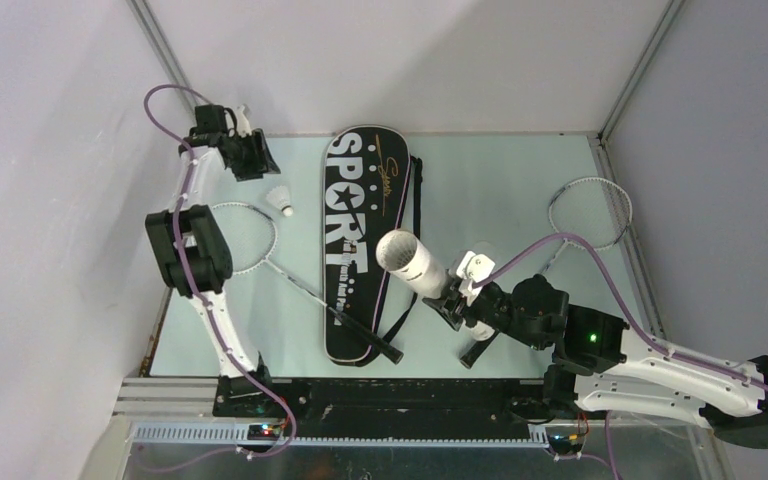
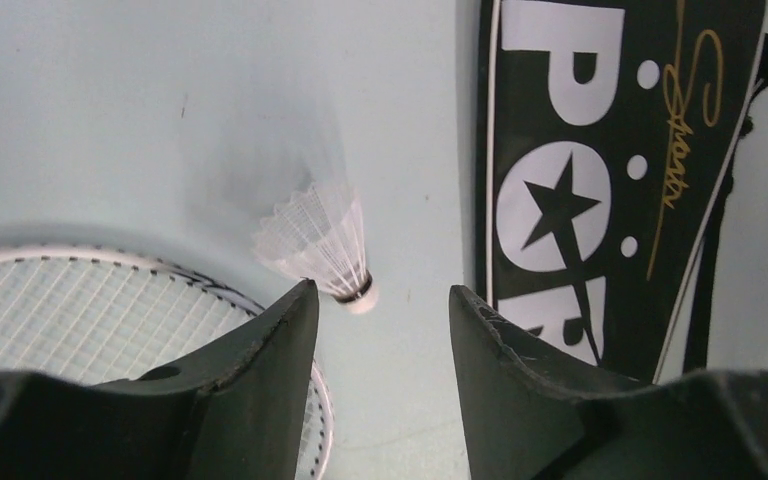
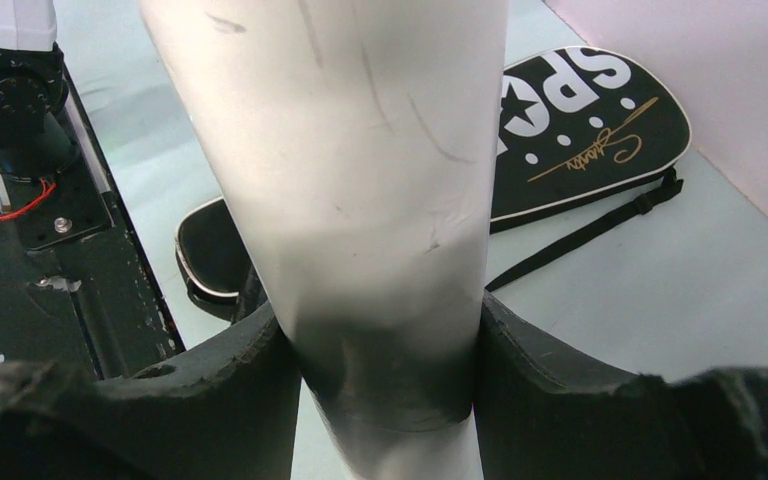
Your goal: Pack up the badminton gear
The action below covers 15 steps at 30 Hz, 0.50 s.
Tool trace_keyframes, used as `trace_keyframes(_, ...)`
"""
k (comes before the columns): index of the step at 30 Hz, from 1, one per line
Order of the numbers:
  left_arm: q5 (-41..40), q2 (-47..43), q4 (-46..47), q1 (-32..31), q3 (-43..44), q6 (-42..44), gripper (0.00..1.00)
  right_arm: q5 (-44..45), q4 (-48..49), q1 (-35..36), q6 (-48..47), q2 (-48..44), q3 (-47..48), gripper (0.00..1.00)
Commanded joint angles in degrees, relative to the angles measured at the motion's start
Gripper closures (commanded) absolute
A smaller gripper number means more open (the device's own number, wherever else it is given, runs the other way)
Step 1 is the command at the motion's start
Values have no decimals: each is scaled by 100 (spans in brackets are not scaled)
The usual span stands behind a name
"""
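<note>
My left gripper (image 1: 248, 160) (image 2: 383, 300) hangs open at the back left, with nothing between its fingers. Just past its fingertips a white feather shuttlecock (image 2: 320, 240) (image 1: 280, 200) is free of the jaws, by the head of one racket (image 1: 245, 238) (image 2: 90, 310). That racket's black handle crosses the black "SPORT" bag (image 1: 365, 250) (image 2: 580, 170) (image 3: 580, 130). My right gripper (image 1: 450, 302) (image 3: 385, 350) is shut on the white cardboard tube (image 1: 415, 262) (image 3: 360, 180), which tilts with its open end up and to the left. A second racket (image 1: 590, 210) lies at the right.
Grey walls close in the table on the left, back and right. The bag's black strap (image 3: 580, 235) trails on the table beside the bag. The arm bases and a black rail (image 1: 400, 400) run along the near edge.
</note>
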Motion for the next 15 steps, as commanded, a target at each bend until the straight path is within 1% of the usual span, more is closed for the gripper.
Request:
trace_keyframes(1,29,341,10,56,474,265,43,45,473,-67,-141,-6,68,66)
trace_keyframes(6,291,1023,-265,99,1001,301,42,-66,497,-87,-129,-65,64,66)
trace_keyframes(9,551,1176,-290,94,992,264,42,-41,436,-90,-127,-114,68,66)
trace_keyframes(15,678,1370,-368,88,1040,256,42,6,352,-94,-106,-202,68,66)
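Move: The shuttlecock lies on the table below the open left hand, about 3 cm ahead, 1 cm to the left and some 9 cm down. From that hand, the head of the left racket is roughly 13 cm to the left and 9 cm back, and the middle of the black SPORT bag about 22 cm to the right and 12 cm back. From the right hand, which holds the white tube, the shuttlecock is some 40 cm ahead, 43 cm left and 21 cm lower. Downward, about 6.5 cm and without a pause, the left hand sinks towards the shuttlecock. It also reaches some 2.5 cm forward at first, then drops nearly straight, easing slightly back. Its fingers stay a little over half open and tip 5 to 10 degrees farther down, ending close over the shuttlecock, where no touch can be made out. ##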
